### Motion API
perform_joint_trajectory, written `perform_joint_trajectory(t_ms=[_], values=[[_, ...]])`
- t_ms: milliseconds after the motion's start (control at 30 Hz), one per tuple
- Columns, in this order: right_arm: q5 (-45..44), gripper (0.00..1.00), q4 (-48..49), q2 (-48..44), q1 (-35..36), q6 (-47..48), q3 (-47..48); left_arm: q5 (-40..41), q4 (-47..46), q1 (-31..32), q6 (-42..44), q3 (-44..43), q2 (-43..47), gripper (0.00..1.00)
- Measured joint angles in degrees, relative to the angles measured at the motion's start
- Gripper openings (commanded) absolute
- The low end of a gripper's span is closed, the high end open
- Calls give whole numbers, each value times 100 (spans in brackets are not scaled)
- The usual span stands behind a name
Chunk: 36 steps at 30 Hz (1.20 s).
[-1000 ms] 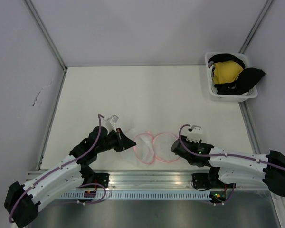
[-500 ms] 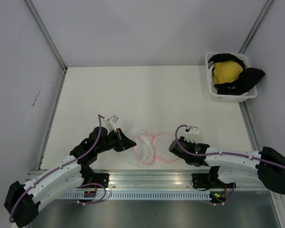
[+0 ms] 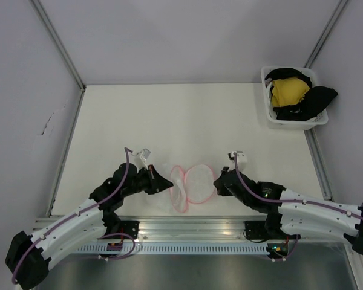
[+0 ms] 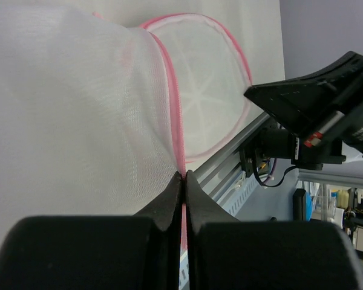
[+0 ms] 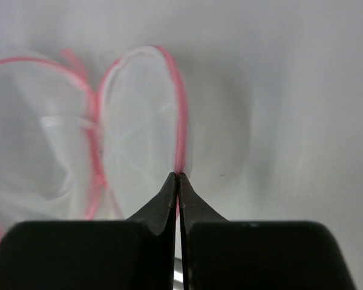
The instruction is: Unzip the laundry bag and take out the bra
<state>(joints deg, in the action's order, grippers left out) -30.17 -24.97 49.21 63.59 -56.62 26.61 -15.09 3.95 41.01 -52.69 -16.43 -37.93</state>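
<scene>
The laundry bag (image 3: 192, 185), white mesh with pink zipper trim, lies unzipped near the table's front edge, its two round halves folded toward each other. My left gripper (image 3: 171, 183) is shut on the pink trim (image 4: 179, 139) of the left half (image 4: 72, 121). My right gripper (image 3: 215, 184) is shut on the pink rim (image 5: 181, 133) of the right half (image 5: 142, 127). No garment shows inside the mesh. The yellow bra (image 3: 290, 90) rests in the white basket (image 3: 290, 124) at the back right, far from both grippers.
A black strappy garment (image 3: 317, 99) lies beside the bra and hangs over the basket's right rim. The metal rail (image 3: 187, 232) runs along the near edge just in front of the bag. Grey walls close in the table on three sides.
My right gripper moved left to the bag's right half and shut on its pink rim. That half has tipped up toward the left half. The left arm has stayed put.
</scene>
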Motion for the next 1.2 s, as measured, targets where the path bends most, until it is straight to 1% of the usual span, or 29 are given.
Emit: perform_joint_trajectory(t_ms=[67, 200, 267, 333, 367, 400, 433, 700, 833, 1000, 1200], values=[[503, 0, 391, 31, 9, 365, 251, 0, -66, 0, 0, 0, 4, 2], [1421, 0, 1388, 457, 127, 931, 669, 4, -208, 0, -2, 2, 127, 2], [1784, 1, 1759, 708, 179, 1156, 793, 9, -280, 0, -11, 2, 221, 7], [2037, 0, 2026, 929, 195, 1320, 883, 11, -321, 0, -28, 2, 291, 37], [2142, 0, 2142, 1049, 192, 1401, 931, 17, -345, 0, -48, 2, 330, 54], [2240, 0, 2229, 1156, 192, 1471, 981, 33, -367, 0, -74, 4, 376, 95], [2317, 0, 2312, 1255, 192, 1530, 1034, 68, -378, 0, -116, 9, 439, 100], [2811, 0, 2758, 1683, 192, 1770, 1193, 382, -529, 0, -455, 264, 1147, 100], [3110, 0, 2844, 1762, 195, 1891, 1193, 546, -407, 0, -542, 278, 1176, 100], [3480, 0, 2907, 1897, 251, 2116, 1196, 750, 330, 0, -608, 109, 916, 100], [3928, 1, 3067, 2470, 516, 2352, 1257, 992, 1025, 0, -605, -146, 686, 100]])
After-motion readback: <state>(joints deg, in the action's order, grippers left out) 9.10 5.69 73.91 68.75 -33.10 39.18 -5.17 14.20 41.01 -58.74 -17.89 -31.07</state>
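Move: The right hand pinches the far-right edge of the laundry bag's pink-rimmed flap. The bag's pink opening rim, where the flap goes, stands about 16 cm to this hand's left, 2 cm back and 3 cm lower, and the flap's middle some 7 cm to its left, 3 cm lower. The left hand pinches the opening's left edge; from it the opening's middle lies about 2 cm right, 1 cm back and 4 cm below, the flap's middle 11 cm right, 5 cm below. Sweeping left about 18 cm and first rising some 8 cm, the right hand folds the pinched flap edge over towards the bag's opening, then draws back and partly down, turning some 50 degrees counter-clockwise with its grip kept. The left hand lifts, opens wide to let go of the bag rim, then sinks back over the bag, easing slightly left. ##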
